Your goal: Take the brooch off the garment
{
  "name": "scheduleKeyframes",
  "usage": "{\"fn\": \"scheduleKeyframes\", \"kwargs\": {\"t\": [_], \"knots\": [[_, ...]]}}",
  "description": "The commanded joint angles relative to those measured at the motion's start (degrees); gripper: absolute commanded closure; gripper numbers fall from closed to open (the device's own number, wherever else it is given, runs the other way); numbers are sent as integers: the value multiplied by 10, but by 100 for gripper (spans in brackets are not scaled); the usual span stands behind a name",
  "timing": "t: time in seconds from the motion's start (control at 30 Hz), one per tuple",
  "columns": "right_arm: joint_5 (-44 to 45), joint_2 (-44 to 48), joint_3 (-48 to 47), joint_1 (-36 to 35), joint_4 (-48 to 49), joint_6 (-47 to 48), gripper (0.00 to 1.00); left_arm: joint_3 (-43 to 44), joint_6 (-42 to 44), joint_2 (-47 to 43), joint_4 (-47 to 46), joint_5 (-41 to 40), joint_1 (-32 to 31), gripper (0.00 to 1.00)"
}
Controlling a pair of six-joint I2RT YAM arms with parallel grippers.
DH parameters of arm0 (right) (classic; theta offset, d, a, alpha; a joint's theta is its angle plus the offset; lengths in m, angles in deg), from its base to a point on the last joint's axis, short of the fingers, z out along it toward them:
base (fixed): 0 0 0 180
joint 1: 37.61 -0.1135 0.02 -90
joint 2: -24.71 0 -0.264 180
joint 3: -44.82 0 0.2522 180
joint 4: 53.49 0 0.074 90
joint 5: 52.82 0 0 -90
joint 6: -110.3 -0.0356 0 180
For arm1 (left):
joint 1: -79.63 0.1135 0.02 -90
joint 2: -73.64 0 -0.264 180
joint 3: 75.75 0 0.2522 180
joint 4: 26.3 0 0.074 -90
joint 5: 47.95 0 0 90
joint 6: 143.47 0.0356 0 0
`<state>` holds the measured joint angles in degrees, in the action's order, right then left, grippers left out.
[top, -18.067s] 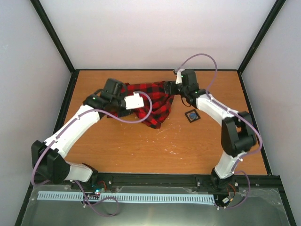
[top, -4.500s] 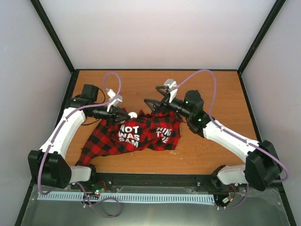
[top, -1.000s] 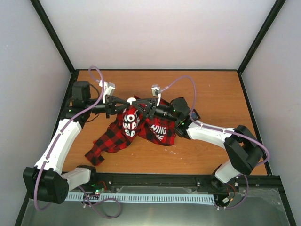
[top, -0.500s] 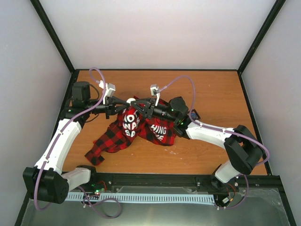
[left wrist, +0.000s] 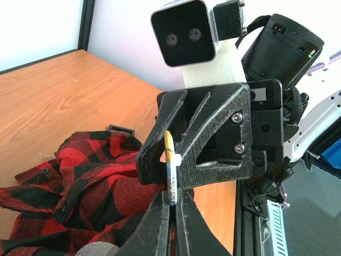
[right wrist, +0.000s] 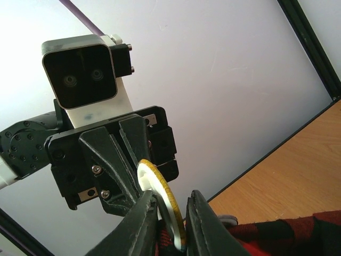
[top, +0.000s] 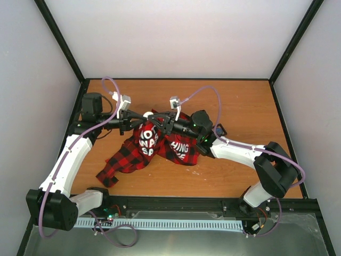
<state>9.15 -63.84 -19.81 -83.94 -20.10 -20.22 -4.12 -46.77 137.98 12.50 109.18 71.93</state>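
The garment (top: 154, 144), red-and-black checked with white letters, hangs bunched from my left gripper above the table's middle. The brooch (top: 147, 114), a white disc with a gold rim, sits at its top between the two grippers. In the left wrist view the brooch (left wrist: 170, 160) stands edge-on, and my left gripper (left wrist: 173, 198) is shut on its lower edge, with the garment (left wrist: 80, 181) below. In the right wrist view my right gripper (right wrist: 173, 216) is part open around the brooch (right wrist: 162, 198), which sits tilted between its jaws. My left gripper (top: 137, 119) and right gripper (top: 156, 118) meet tip to tip.
A small black square holder (top: 219, 129) lies on the wooden table (top: 250, 106) behind the right forearm. A sleeve of the garment trails to the table's front left (top: 109, 173). Black frame posts and white walls close in the table.
Hardly anything has moved in the last second. The right gripper has crept a little to the left, and both grippers still meet at the brooch.
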Motion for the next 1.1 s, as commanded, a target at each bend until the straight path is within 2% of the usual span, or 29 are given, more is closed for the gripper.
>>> {"fn": "scheduleKeyframes", "kwargs": {"t": [0.0, 0.1, 0.37, 0.57, 0.73, 0.83, 1.07], "knots": [[45, -21, -4, -1, -59, 6, 82, 30, 17, -22, 5, 77, -11, 99], [39, -22, -9, -2, -70, 14, 79, 31, 15, -23, 4, 75, -11, 99], [-3, -9, -27, -2, -124, 69, 59, 39, -30, -15, -29, 84, -11, 99], [-67, 15, -62, -1, -201, 135, 53, 37, -41, -16, -31, 70, -11, 99], [-175, 62, -70, 11, -210, 184, 42, 24, -46, -22, -34, 56, -11, 99], [-212, 94, -74, 19, -226, 214, 40, 22, -52, -22, -39, 54, -11, 99], [-183, 142, -73, 37, -265, 254, 36, 26, -43, -27, -32, 47, -11, 99]]}}
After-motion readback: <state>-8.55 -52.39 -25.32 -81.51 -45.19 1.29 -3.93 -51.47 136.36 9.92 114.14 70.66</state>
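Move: Just beyond the left fingertips, the brooch they hold by the rim has its middle about 2 cm to that hand's right and 1 cm forward. From the right hand, it lies roughly 2 cm to the left, 1 cm forward, at about the same height. The shirt front with the right-hand lettering lies around 9 cm right of this hand, 4 cm back and 26 cm below; the dark square coaster is about 26 cm right, 4 cm forward, 31 cm below. Spreading its fingers from a narrow gap to well open around the brooch's rim and the cloth, the right hand first sinks barely 1 cm, then draws back about 6 cm, rising and easing right while it tips and turns counter-clockwise, some 20 degrees. The left hand keeps its pinch on the brooch and, late on, moves about 2 cm back and up. ##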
